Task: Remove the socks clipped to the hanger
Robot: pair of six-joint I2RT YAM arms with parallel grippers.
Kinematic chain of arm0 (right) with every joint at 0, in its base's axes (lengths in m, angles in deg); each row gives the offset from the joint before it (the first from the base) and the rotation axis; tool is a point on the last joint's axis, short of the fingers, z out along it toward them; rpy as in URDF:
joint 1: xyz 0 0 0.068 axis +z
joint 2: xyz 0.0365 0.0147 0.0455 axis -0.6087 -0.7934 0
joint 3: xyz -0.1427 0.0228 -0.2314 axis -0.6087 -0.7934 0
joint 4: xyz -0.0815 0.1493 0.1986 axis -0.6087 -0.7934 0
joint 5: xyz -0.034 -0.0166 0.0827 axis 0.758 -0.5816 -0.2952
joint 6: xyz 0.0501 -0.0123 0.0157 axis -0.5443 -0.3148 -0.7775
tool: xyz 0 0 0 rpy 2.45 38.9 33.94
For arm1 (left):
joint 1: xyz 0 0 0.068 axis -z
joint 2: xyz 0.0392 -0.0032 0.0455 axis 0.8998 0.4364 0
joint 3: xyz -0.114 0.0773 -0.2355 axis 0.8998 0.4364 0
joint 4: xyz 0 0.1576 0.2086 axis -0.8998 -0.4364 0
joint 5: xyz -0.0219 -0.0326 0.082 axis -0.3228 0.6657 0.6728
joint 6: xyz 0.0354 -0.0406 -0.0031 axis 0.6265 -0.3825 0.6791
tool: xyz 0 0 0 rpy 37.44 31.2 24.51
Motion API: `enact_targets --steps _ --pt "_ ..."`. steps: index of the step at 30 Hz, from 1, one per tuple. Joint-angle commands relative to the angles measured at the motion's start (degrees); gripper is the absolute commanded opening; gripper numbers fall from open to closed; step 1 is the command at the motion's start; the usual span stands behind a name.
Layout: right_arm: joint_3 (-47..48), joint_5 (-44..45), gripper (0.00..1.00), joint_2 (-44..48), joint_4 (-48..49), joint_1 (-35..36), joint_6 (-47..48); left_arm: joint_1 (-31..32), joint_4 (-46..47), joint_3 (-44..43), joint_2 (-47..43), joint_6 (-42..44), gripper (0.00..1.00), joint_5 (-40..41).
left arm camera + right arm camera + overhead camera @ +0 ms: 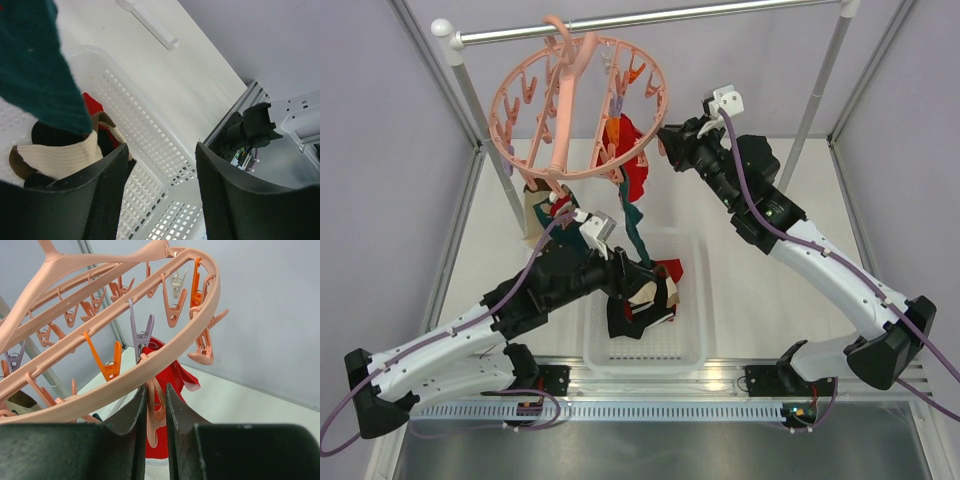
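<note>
The salmon-pink hanger [580,110] hangs by its hook from the metal rail. A red sock [632,160] and a dark teal sock [634,215] are clipped at its near right rim, and a beige sock [534,205] dangles at its left. My right gripper [666,141] is at the ring's right edge. In the right wrist view my right gripper [155,389] is shut on a pink clip [160,412], with the red sock [175,382] just behind it. My left gripper [161,147] hovers open over the basket, nothing between its fingers. A beige-brown sock [55,157] lies beside its left finger.
A white perforated basket [696,300] on the table below the hanger holds several dropped socks. The rail's slanted posts [480,130] stand left and right of the ring. The teal sock [35,65] hangs close to the left wrist camera.
</note>
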Motion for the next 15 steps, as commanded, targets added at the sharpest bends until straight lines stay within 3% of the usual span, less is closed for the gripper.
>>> enact_targets --steps 1,15 --pt "3.60 -2.78 0.06 -1.08 0.36 -0.56 -2.10 0.14 -0.24 1.09 -1.82 0.74 0.60 4.86" --pt "4.04 -5.15 0.06 -1.08 -0.70 -1.18 -3.50 0.14 -3.22 2.67 4.15 -7.42 0.60 31.04"
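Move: The teal sock hangs from the near side of the hanger, its middle about 11 cm ahead of the open left hand, 3 cm to its left and 5 cm higher. The red sock hangs some 8 cm farther out and a bit higher still. The Santa sock is about 18 cm left of the hand and 12 cm ahead; the dropped sock pile lies some 22 cm below, 4 cm ahead. From the right hand, the teal sock is roughly 9 cm back, 8 cm left and 13 cm down. Pinching a peach clip at the hanger's right rim, the right hand keeps its hold and stays almost in place. The left hand, fingers still open, sweeps forward towards the hanging teal sock, about 5 cm, with nearly 4 cm each to the left and down, turning some 20 degrees counter-clockwise; no contact with the sock can be made out. ##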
